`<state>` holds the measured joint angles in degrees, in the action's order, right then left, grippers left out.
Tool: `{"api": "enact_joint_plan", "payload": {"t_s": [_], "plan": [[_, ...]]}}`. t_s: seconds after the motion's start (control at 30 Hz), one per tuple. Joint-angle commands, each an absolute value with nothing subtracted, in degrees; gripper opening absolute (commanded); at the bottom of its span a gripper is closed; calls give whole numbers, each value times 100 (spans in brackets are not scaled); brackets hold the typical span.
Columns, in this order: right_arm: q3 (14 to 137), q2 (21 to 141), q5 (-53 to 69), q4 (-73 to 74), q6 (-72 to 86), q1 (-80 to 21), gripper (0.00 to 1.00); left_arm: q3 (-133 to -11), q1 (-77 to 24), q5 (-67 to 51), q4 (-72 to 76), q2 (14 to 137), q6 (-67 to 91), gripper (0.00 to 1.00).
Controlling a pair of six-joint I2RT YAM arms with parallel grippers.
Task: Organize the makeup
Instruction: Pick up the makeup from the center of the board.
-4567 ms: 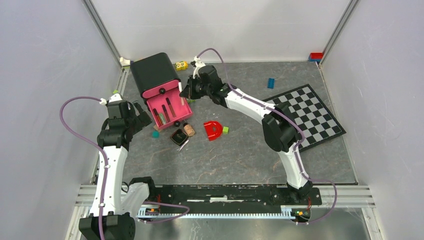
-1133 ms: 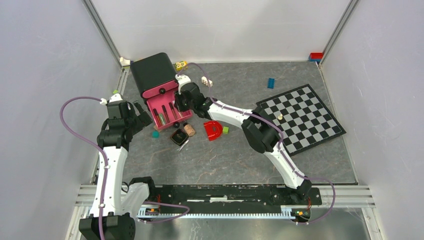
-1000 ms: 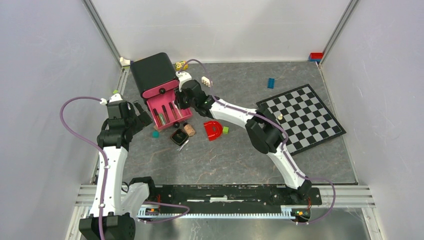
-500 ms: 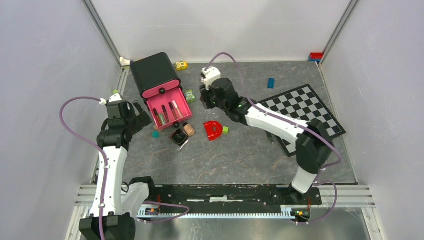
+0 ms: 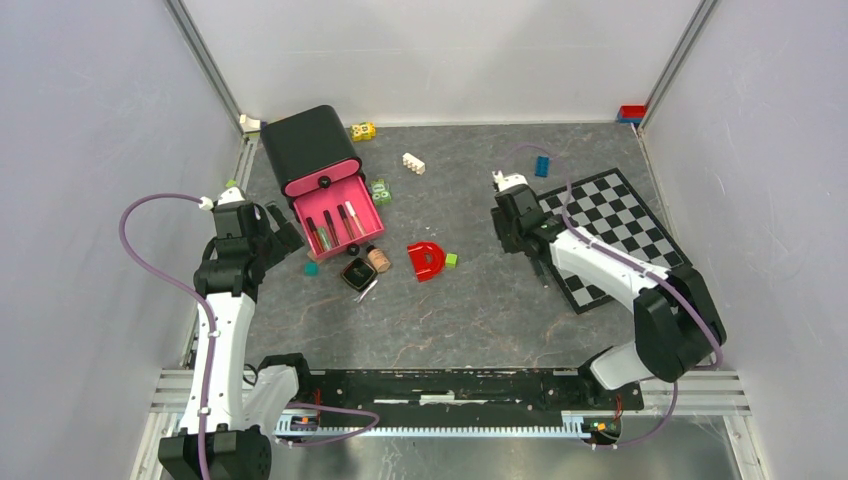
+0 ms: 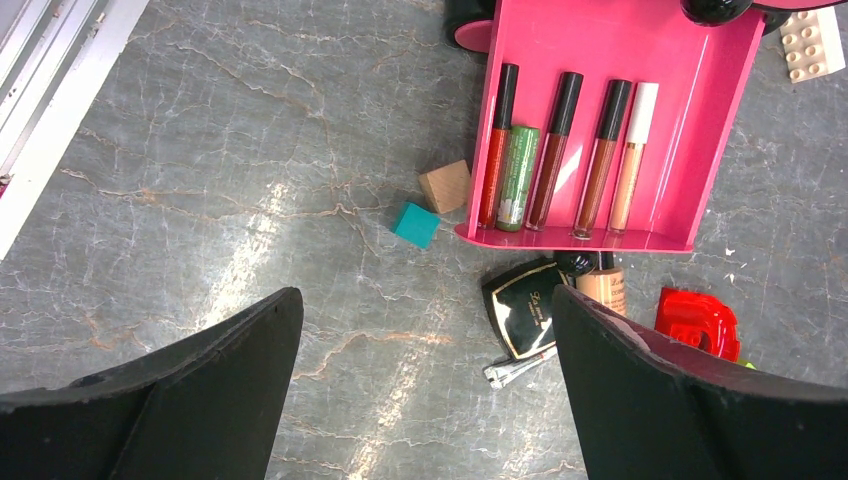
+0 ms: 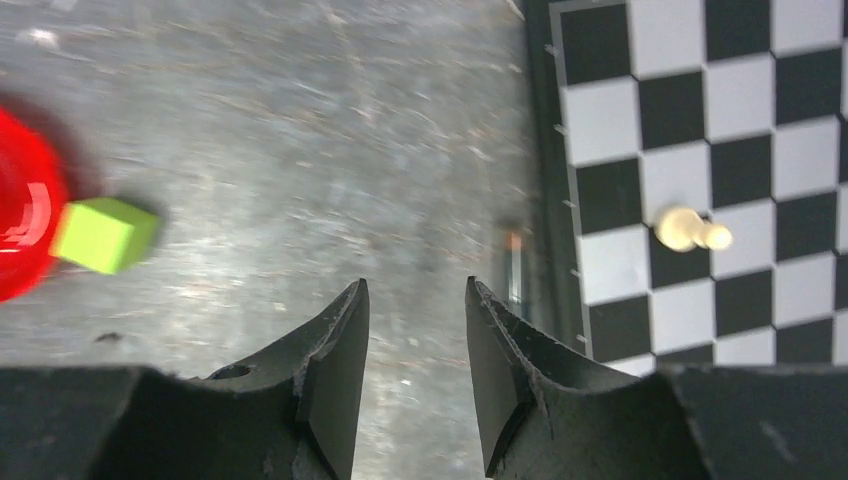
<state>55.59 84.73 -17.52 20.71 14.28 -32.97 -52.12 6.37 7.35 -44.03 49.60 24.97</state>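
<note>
The pink drawer (image 5: 362, 232) (image 6: 720, 110) stands pulled out of its black box (image 5: 308, 148). In it lie a red tube (image 6: 495, 145), a green tube (image 6: 517, 178), two dark-red/brown tubes (image 6: 556, 150) and a white-capped beige tube. In front of it sit the square black compact (image 5: 354, 273) (image 6: 525, 322) and the beige bottle (image 5: 379, 259) (image 6: 603, 285). My left gripper (image 5: 270, 235) (image 6: 425, 300) hangs open and empty, left of the drawer. The right gripper (image 5: 522, 232) (image 7: 416, 285) is open over bare table. Just ahead of it, a slim dark stick (image 7: 514, 270) lies along the board's edge.
A chessboard (image 5: 610, 235) (image 7: 740, 60) with a pale pawn (image 7: 690, 230) lies at right. A red D-shaped piece (image 5: 425, 260) and green cube (image 5: 451, 260) (image 7: 104, 235) sit mid-table. Teal (image 6: 414, 225) and wooden (image 6: 445, 186) cubes lie by the drawer, toy bricks (image 5: 413, 163) farther back.
My right arm has swung away from the pink drawer and across to the chessboard's left edge, its jaws widening. The white-capped beige tube now lies in the drawer. The left arm has not moved.
</note>
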Motion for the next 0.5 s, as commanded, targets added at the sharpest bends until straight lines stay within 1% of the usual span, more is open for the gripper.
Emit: {"api": "enact_joint_plan", "payload": {"t_s": [0.0,0.07,0.23,0.47], "plan": [[5340,8206,-2032,2571,1375,-2834,47,-5232,668,730,-4216,4957,2452,100],[5277,8188,-1943,2651,1275,-2627,47,-5233,668,722,-4214,4974,2451,100],[5071,8193,-1269,2612,1032,-2120,48,-5230,668,712,-4210,4989,2447,100],[4880,8285,-536,2470,764,-1726,48,-5234,668,710,-4210,5049,2451,100]]}}
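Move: The makeup tube, lying lengthwise just outside the chessboard's left edge, is about 8 cm to the right of the right hand, 2 cm back and 6 cm below. The board's middle is some 24 cm to the right and 5 cm ahead; the pawn is about 14 cm right, 7 ahead. The green block lies roughly 15 cm left, level with the hand. From the left hand the tube is about 58 cm right, 3 ahead and 16 below. Towards the makeup tube, the right hand sweeps about 9 cm to the right, slowing as it comes over it, while sinking some 4 to 5 cm and easing back a little. The wrist tips the fingers about 10 degrees steeper downward; they stay about half open and touch nothing yet. ##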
